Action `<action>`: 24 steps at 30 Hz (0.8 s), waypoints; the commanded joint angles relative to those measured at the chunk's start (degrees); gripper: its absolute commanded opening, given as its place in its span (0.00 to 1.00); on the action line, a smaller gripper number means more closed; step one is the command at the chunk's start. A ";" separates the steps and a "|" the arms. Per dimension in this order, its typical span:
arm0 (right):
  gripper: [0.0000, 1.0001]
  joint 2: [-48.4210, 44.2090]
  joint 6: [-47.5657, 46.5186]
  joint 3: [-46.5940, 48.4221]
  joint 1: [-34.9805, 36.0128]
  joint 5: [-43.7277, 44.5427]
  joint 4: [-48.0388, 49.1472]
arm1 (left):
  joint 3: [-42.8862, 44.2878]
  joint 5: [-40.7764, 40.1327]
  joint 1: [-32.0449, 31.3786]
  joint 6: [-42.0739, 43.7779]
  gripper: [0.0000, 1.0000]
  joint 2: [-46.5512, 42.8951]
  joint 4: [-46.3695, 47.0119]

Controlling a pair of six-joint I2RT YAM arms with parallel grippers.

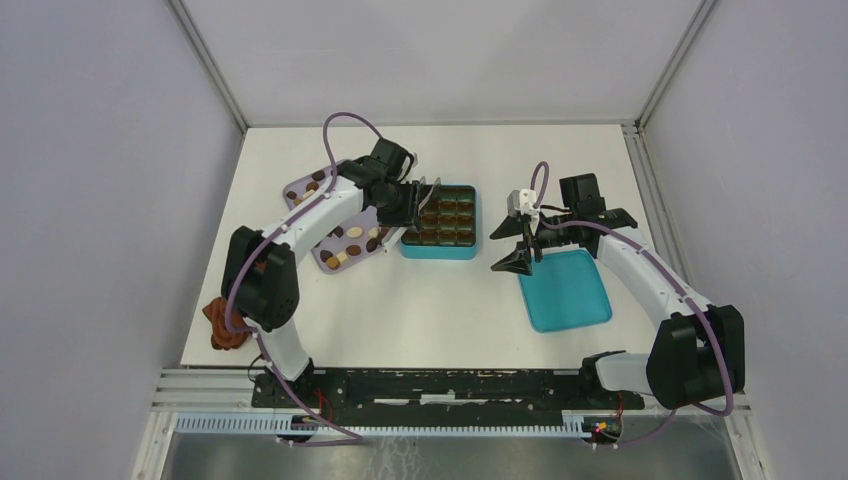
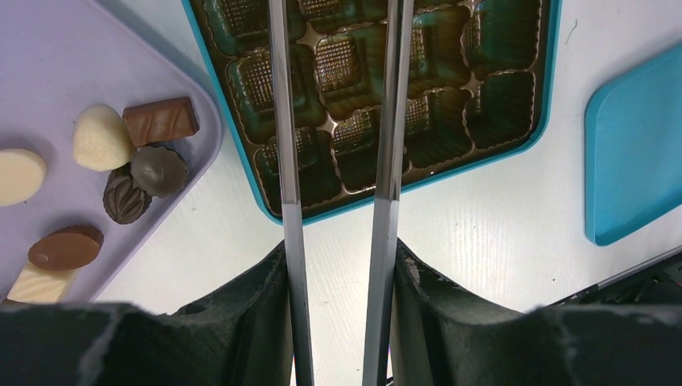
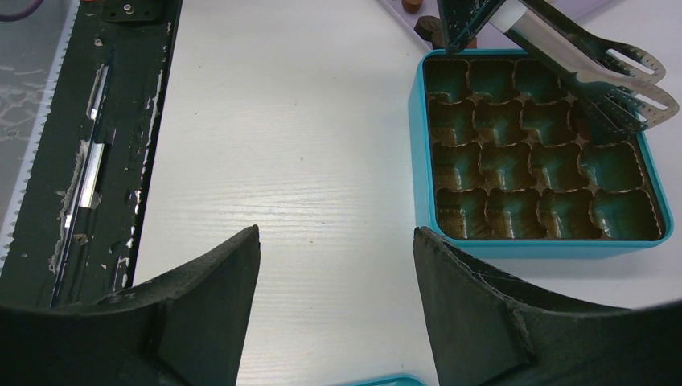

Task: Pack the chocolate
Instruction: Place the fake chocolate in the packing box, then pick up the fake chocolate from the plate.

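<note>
Several chocolate pieces (image 2: 160, 121), dark, tan and cream, lie on the lilac tray (image 2: 56, 56) left of the teal box (image 2: 450, 171). The same chocolate (image 1: 350, 240) shows on the tray (image 1: 300, 190) in the top view. My left gripper (image 2: 339, 253) is shut on metal tongs (image 2: 285, 161). The tongs' two arms stand apart over the box's far-left cells with nothing between them. The box cells (image 3: 499, 161) I can see look empty. My right gripper (image 3: 336, 241) hangs open over bare table, right of the box (image 1: 440, 252), holding nothing.
The teal lid (image 1: 565, 290) lies flat under the right arm. A reddish-brown cloth (image 1: 225, 325) sits by the left arm's base at the table's left edge. A black rail (image 3: 88, 145) runs along the near edge.
</note>
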 commanded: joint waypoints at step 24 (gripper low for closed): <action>0.76 0.76 -0.15 1.68 0.27 0.87 0.91 | -17.05 -0.58 14.17 6.09 0.44 -25.49 -2.60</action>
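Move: The left hand holds the already opened tongs, their tips in the box at the placed chocolate, about 4 cm ahead, 4 cm right and 10 cm below. It is bound for the chocolate tray, its middle some 14 cm left, level fore-and-aft and 11 cm below; the tray's near-right chocolates lie roughly 7 cm left and 4 cm back, the box's middle 5 cm right and 1 cm back. From the right hand the tray lies about 29 cm left, 8 cm ahead, 17 cm below. Keeping its hold on the tongs with their arms still parted, the left hand first eases up, then lifts quickly by about 6 cm while drawing back, so that the tips come up out of the far-left part of the box. It then swings left towards and over the chocolate tray, ending about 9 cm to the left and 3 cm back and sinking again by about a centimetre, the wrist tilting the tips slightly outward and turning a little counter-clockwise. ##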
